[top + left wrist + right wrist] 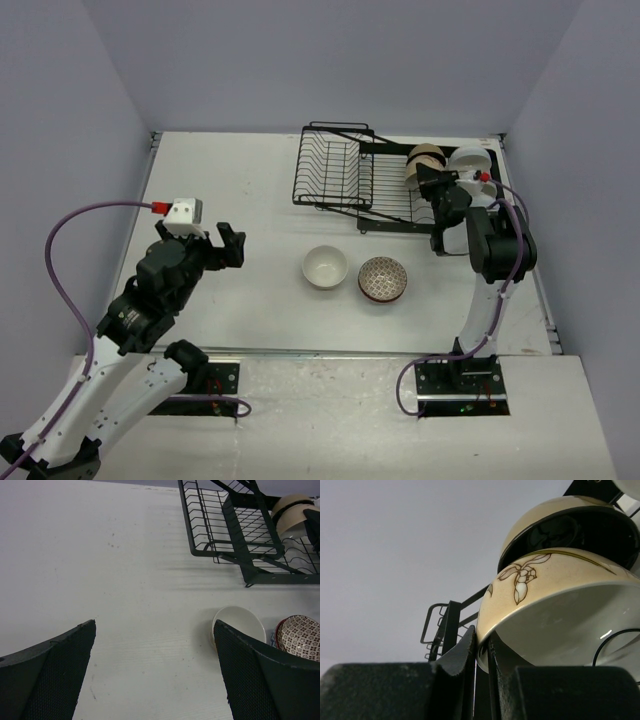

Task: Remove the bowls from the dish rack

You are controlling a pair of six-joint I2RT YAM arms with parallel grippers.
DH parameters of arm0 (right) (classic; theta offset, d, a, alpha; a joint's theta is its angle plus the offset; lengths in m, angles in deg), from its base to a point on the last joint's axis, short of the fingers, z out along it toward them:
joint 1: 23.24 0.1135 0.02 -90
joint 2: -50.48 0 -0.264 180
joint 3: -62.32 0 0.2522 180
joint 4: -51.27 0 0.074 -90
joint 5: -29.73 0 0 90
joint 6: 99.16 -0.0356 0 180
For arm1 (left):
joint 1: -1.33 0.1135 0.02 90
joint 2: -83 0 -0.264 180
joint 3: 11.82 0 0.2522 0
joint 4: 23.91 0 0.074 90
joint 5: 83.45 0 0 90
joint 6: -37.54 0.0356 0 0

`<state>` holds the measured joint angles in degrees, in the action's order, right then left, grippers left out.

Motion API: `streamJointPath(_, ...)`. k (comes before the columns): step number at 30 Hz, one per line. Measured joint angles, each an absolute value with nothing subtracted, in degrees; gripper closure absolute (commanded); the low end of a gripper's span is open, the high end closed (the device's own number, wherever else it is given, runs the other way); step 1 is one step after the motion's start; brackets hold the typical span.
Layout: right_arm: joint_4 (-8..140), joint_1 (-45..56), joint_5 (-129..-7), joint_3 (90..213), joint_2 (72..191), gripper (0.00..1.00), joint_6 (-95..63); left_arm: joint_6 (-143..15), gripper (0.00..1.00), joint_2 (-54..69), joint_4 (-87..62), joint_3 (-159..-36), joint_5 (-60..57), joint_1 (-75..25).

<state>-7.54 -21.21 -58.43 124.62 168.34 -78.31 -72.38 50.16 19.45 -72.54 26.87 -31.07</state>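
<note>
The black wire dish rack (335, 172) lies at the back of the table. At its right end stand a cream bowl (425, 158) and a white bowl (470, 160). My right gripper (429, 181) reaches into that end. In the right wrist view the gripper (482, 640) is shut on the rim of a cream bowl with a drawn flower (555, 580). Behind it sits a cream bowl with a black inside (560, 530). A white bowl (325, 266) and a reddish-brown patterned bowl (384, 279) stand upright on the table. My left gripper (225, 245) hangs open over the left of the table, with nothing between its fingers.
The slotted left part of the rack (225, 525) holds nothing. The white bowl (240, 622) and patterned bowl (300, 636) sit side by side in front of the rack, just right of my left gripper (155, 625). Walls close in the table on three sides.
</note>
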Motion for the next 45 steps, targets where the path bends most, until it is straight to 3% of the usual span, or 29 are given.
streamJointPath(25,-5.49,-22.11,-82.84,128.36,167.73,1.00,-68.25,-72.36,0.00,49.79,19.32,-72.54,25.25,-31.05)
streamJointPath(36,-3.41,-22.11,-87.58,128.33,153.44,1.00,-62.02,-72.36,0.00,49.42,19.17,-72.54,24.92,-30.79)
streamJointPath(41,16.33,-20.06,-86.16,129.78,137.31,1.00,-49.28,-72.36,0.00,49.27,19.17,-72.54,25.05,-30.17)
streamJointPath(45,43.80,-7.07,-76.04,139.72,128.96,1.00,-34.11,-72.40,0.00,49.20,19.23,-72.54,26.43,-29.41)
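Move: The right gripper already pinches the rim of the flowered beige bowl in the rack. The white bowl on the table, a likely goal, lies roughly 20 cm back, 26 cm left and 10 cm below. The patterned bowls sit about 22 cm back and 11 cm left; the dark-lined bowl is some 7 cm ahead in the rack, level and straight on. From the left hand the white bowl is about 10 cm ahead, 22 cm right and 23 cm down. Keep the right fingers shut on the flowered beige bowl's rim and ease it left about 6 cm at nearly the same height, turning some 25 degrees counter-clockwise. Then lift it steeply out of the rack, about 20 cm up, drawing back and finally farther left as the hand rolls its left side down. ##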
